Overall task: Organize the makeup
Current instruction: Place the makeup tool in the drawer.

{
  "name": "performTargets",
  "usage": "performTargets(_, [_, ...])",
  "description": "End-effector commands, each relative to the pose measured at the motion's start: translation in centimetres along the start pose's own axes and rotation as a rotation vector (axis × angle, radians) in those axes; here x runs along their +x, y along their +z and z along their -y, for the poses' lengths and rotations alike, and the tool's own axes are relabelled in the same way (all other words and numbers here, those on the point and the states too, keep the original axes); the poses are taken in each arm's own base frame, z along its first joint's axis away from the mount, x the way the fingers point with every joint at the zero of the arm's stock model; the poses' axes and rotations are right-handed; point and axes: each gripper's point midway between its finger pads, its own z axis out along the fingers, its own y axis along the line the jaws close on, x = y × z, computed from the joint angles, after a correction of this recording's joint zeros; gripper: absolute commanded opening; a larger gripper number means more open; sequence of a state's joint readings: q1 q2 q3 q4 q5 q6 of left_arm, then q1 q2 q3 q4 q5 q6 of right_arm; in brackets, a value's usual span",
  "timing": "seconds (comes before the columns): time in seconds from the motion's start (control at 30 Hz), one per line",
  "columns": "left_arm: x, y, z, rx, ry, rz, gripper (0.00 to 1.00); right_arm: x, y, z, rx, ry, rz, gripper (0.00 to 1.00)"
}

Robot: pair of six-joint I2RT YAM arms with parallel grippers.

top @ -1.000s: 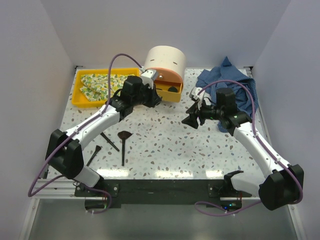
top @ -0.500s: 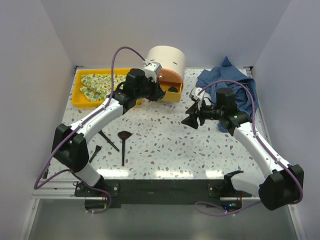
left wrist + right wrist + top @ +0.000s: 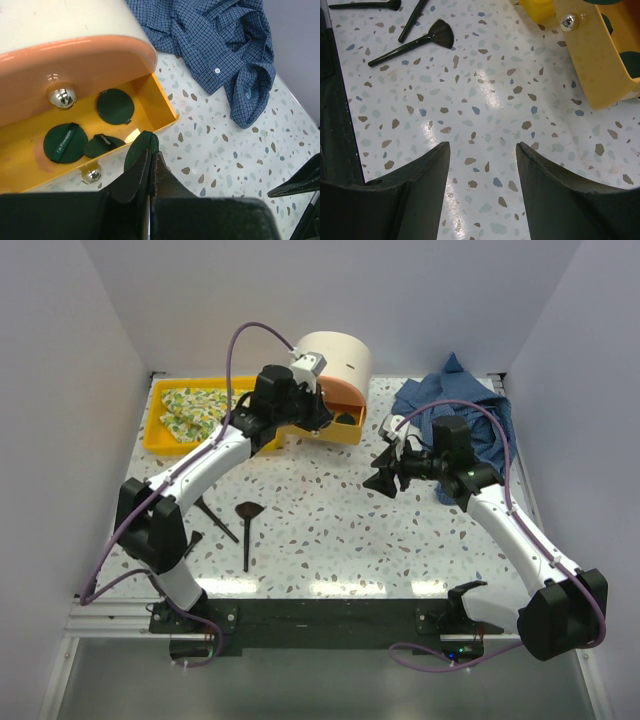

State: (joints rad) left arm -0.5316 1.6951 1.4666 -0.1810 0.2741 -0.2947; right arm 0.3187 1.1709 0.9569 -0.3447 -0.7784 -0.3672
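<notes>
My left gripper [image 3: 151, 151] is shut on a dark green round disc [image 3: 136, 152], held on edge just above the front rim of the open yellow drawer [image 3: 165, 102]. Three more green discs [image 3: 115, 106] lie inside that drawer. From above, the left gripper [image 3: 322, 418] is at the drawer of the cream organizer [image 3: 335, 360]. A fan-headed brush [image 3: 247, 528] and two thin dark brushes [image 3: 217, 522] lie on the table at the front left. My right gripper [image 3: 378, 478] hovers open over mid-table, nothing between its fingers [image 3: 427, 165]; the fan brush [image 3: 415, 42] is far ahead of it.
A crumpled blue cloth [image 3: 460, 405] lies at the back right. A yellow tray [image 3: 160, 437] with a leaf-patterned cloth [image 3: 200, 408] stands at the back left. The drawer has silver knobs [image 3: 62, 97]. White walls close in three sides.
The left arm has swung back and to the right, carrying the green disc up to the drawer. The right arm has not moved.
</notes>
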Motion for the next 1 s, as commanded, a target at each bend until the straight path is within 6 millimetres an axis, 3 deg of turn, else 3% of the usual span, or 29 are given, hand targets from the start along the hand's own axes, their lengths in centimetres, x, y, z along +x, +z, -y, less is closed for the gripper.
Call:
performTargets(0.0, [-3.6,0.2,0.4,0.033,0.028,0.071,0.0,-1.1,-0.4,-0.3,-0.014,-0.041,0.036,0.6])
performTargets(0.5, [-6.7,2.8,-1.2,0.011,0.024,0.104,0.0,-1.2,-0.6,-0.3,-0.012,-0.048,0.038,0.6])
performTargets(0.63, [-6.2,3.2,-2.2,-0.03,0.024,0.085,0.0,-1.3,-0.7,-0.3,-0.009,-0.049,0.04,0.6])
performTargets(0.97, [-2.7,3.9,-4.1,-0.078,0.033,0.013,0.03,-1.1,-0.7,-0.2,-0.01,-0.045,0.039,0.6])
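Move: Some 5 cm ahead of the left hand, which already holds a green puff, and about 8 cm below it lies the inside of the open yellow drawer, level with it sideways. A loose puff in the drawer lies roughly 5 cm ahead, 6 cm right and 9 cm below; the peach drawer front stands about 9 cm ahead, straight on, near hand height. From the idle right hand, the yellow drawer is roughly 13 cm ahead, 13 cm left and a little lower. Carrying the pinched green puff forward about 6 cm, the left hand arcs over the yellow drawer's front edge and in towards the peach front: it rises roughly 2 cm on the way, then stops advancing and sinks the same 2 cm over the drawer's inside. The wrist barely turns and the fingers stay shut on the puff. ##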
